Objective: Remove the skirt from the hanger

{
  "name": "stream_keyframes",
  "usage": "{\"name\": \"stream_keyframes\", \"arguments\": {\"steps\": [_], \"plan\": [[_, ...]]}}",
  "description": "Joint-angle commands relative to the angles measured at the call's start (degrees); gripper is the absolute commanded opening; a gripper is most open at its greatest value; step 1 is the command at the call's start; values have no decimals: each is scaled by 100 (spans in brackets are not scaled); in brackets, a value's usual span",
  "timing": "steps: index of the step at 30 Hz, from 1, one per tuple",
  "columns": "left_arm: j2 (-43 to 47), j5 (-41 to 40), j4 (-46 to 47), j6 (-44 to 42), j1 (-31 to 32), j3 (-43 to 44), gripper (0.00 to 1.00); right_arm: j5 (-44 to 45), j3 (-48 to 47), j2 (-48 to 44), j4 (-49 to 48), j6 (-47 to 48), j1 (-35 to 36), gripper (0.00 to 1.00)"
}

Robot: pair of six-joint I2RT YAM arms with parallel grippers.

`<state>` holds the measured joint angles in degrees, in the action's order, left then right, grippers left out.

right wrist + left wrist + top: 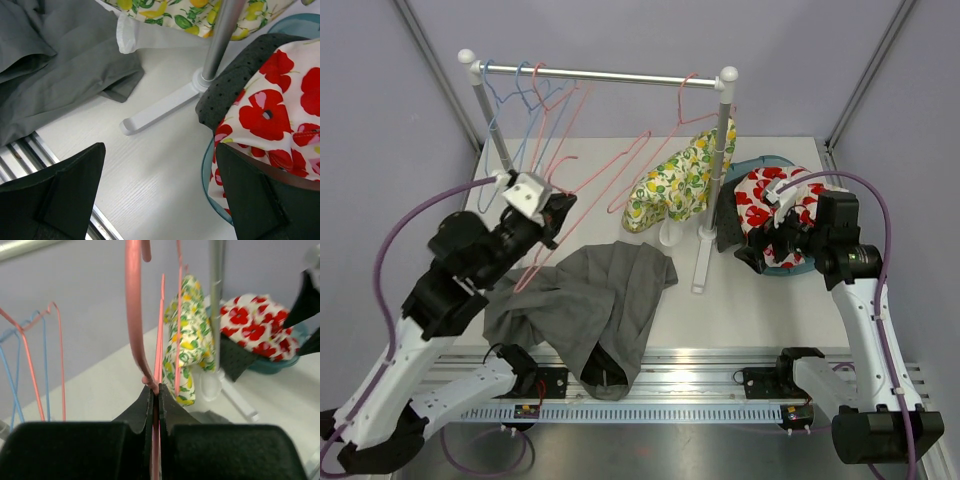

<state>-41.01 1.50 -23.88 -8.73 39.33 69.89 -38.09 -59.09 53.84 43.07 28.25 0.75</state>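
The grey skirt (590, 300) lies crumpled on the table's near side, one end hanging over the front rail; the right wrist view shows it too (55, 75). It is off the pink wire hanger (610, 170). My left gripper (560, 210) is shut on that hanger's wire above the skirt's left end. In the left wrist view the jaws (155, 390) pinch the pink wire (134, 315), which curves upward. My right gripper (760, 245) stands open and empty at the right, its fingers (75, 175) spread near the red poppy garment in the basket.
A clothes rack (600, 75) spans the back with blue and pink hangers (530, 100) and a lemon-print garment (680, 180). Its white foot (703, 265) reaches forward. A teal basket (205, 175) at the right holds a red poppy garment (775, 195) and dark dotted cloth (235, 85).
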Motion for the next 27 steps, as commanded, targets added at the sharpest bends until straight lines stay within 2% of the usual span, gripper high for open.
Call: {"name": "stream_keyframes", "arguments": {"steps": [1, 7, 8, 13, 22, 27], "plan": [[-617, -914, 101, -41, -101, 104, 0, -726, 99, -102, -44, 198, -31, 100], [-1557, -185, 524, 222, -926, 647, 0, -744, 196, -146, -35, 198, -31, 99], [-1672, 259, 577, 258, -1171, 701, 0, -744, 196, -155, -35, 198, -23, 100], [-2269, 878, 1086, 459, -1568, 1035, 0, -735, 249, -190, -27, 216, -31, 99], [-3280, 659, 1149, 847, -1762, 2221, 0, -727, 258, -181, 8, 234, -31, 99], [-3905, 519, 1052, 1364, -1894, 2748, 0, -692, 275, -199, 0, 242, -31, 100]]}}
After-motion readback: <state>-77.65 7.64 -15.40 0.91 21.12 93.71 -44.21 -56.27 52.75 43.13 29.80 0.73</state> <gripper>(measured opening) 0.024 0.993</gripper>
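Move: The left hand already holds the empty pink hanger. The stretch of rail it is taken to lies about 26 cm ahead and 3 cm above, straight in front; the hangers already hanging are about 25 cm ahead and 8 cm left. The lemon skirt hangs some 22 cm ahead, 23 cm right, and the grey skirt lies 42 cm straight below. From the right hand that rail spot is about 22 cm ahead, 40 cm left and 22 cm up. Fingers still shut on the empty pink hanger, the left hand carries it forward to the rail, about 19 cm, dipping some 6 cm on the way and then climbing to a little above its starting height. The wrist turns roughly 10 degrees counter-clockwise and tips down about as much. The open, empty right hand eases back and left about 2 cm. ##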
